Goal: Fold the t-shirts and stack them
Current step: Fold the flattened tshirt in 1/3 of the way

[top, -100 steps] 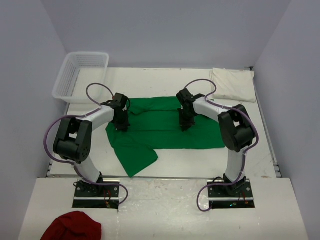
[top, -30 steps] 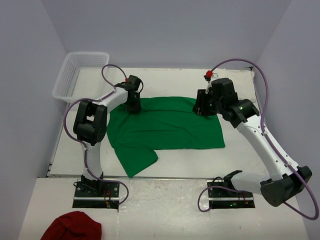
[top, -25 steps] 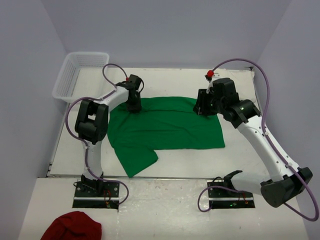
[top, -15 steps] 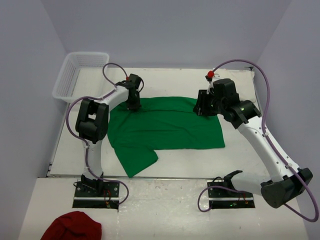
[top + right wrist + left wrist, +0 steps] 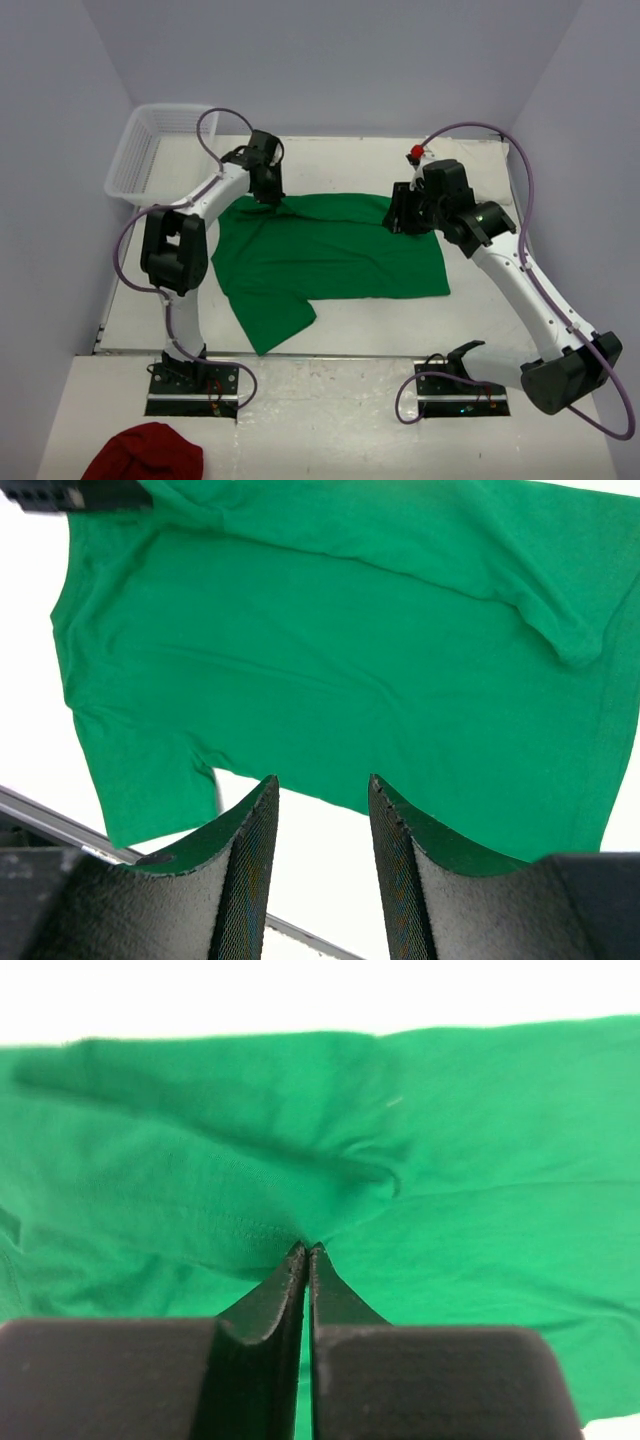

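Observation:
A bright green t-shirt (image 5: 330, 250) lies spread on the white table (image 5: 330, 160), one sleeve pointing toward the near edge. My left gripper (image 5: 268, 196) is at its far left corner, shut on a pinch of the green cloth (image 5: 450, 1150), which puckers up to the tips of my left gripper (image 5: 307, 1249). My right gripper (image 5: 403, 220) hangs over the far right corner, well above the cloth. In the right wrist view, my right gripper (image 5: 322, 785) is open with nothing between its fingers, and the green shirt (image 5: 350, 650) lies far below.
A clear plastic basket (image 5: 160, 150) stands at the back left corner of the table. A dark red cloth (image 5: 145, 455) lies on the near ledge, left of the arm bases. The left arm's tip (image 5: 60, 492) shows at the top left of the right wrist view.
My left gripper closed on the shirt's far left edge and rose slightly toward the back, lifting the cloth. The right arm has risen well above the cloth.

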{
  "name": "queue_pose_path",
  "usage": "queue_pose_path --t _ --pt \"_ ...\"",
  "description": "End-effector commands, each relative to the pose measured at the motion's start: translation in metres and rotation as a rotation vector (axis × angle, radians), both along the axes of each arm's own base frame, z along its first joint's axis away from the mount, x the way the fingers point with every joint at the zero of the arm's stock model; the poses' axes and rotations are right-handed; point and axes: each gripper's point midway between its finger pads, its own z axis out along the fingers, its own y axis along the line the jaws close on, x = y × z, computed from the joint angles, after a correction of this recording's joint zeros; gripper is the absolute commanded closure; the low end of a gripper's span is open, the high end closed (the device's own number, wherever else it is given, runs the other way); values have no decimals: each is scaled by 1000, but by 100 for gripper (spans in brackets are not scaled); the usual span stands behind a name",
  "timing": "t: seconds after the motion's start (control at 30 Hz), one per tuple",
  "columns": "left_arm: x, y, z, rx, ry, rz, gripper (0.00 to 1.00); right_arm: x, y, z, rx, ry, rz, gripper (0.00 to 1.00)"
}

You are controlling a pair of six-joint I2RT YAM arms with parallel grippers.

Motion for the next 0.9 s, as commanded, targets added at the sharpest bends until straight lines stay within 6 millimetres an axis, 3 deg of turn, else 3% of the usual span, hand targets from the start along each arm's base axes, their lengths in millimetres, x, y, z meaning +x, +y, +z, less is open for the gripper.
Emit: queue_pose_path --t 0.0,0.03,0.17,0.4,0.5,0.53,0.57,0.63,0.67,0.7,0.77,0.87 --pt "21 -12 56 -75 -130 -48 92 8 5 9 25 -32 1 57" --pt "24 -13 62 -76 -140 -49 89 7 4 10 24 -35 1 57" --pt "36 -18 45 -65 -105 -63 76 7 1 12 16 -39 -5 57" --pt "51 -24 24 -63 -77 -63 70 4 -4 7 -10 -29 -10 57" --pt "42 -19 36 -47 -97 -36 70 2 -5 2 -14 -20 -12 57" --pt "31 -16 28 -16 -84 -31 70 2 -5 2 -14 -19 -14 57" --pt "26 -11 43 7 -119 -19 70 1 -4 1 -13 -16 -7 57" --pt "8 -2 35 83 -111 -8 69 2 -1 3 1 -21 -2 57" --pt "1 0 48 91 -140 -10 68 1 0 4 7 -21 1 57" --pt "-10 4 39 115 -118 -18 68 2 1 5 15 -24 2 57" --pt "-20 8 46 145 -137 -22 68 1 1 4 18 -22 2 57" --pt "-34 12 35 165 -99 -36 69 -1 1 5 27 -24 3 57"
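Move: Closed on the t-shirt's flap, the left hand has the shirt's far edge about 5 cm ahead and 6 cm below. The bin stands some 26 cm to its left and 11 cm farther out. The shirt's left edge is roughly 13 cm left and 9 cm back, the near sleeve about 27 cm straight back. From the right hand, that far edge lies about 18 cm ahead, 27 cm left and 22 cm below. The left fingers let go of the pinched flap, opening to about a third as the hand sweeps forward towards the shirt's far edge, some 5 cm out and 5 cm up, drifting a little right. The hand then dips to its starting height and draws back about 8 cm over the shirt towards its base, lifting slightly at the end. ##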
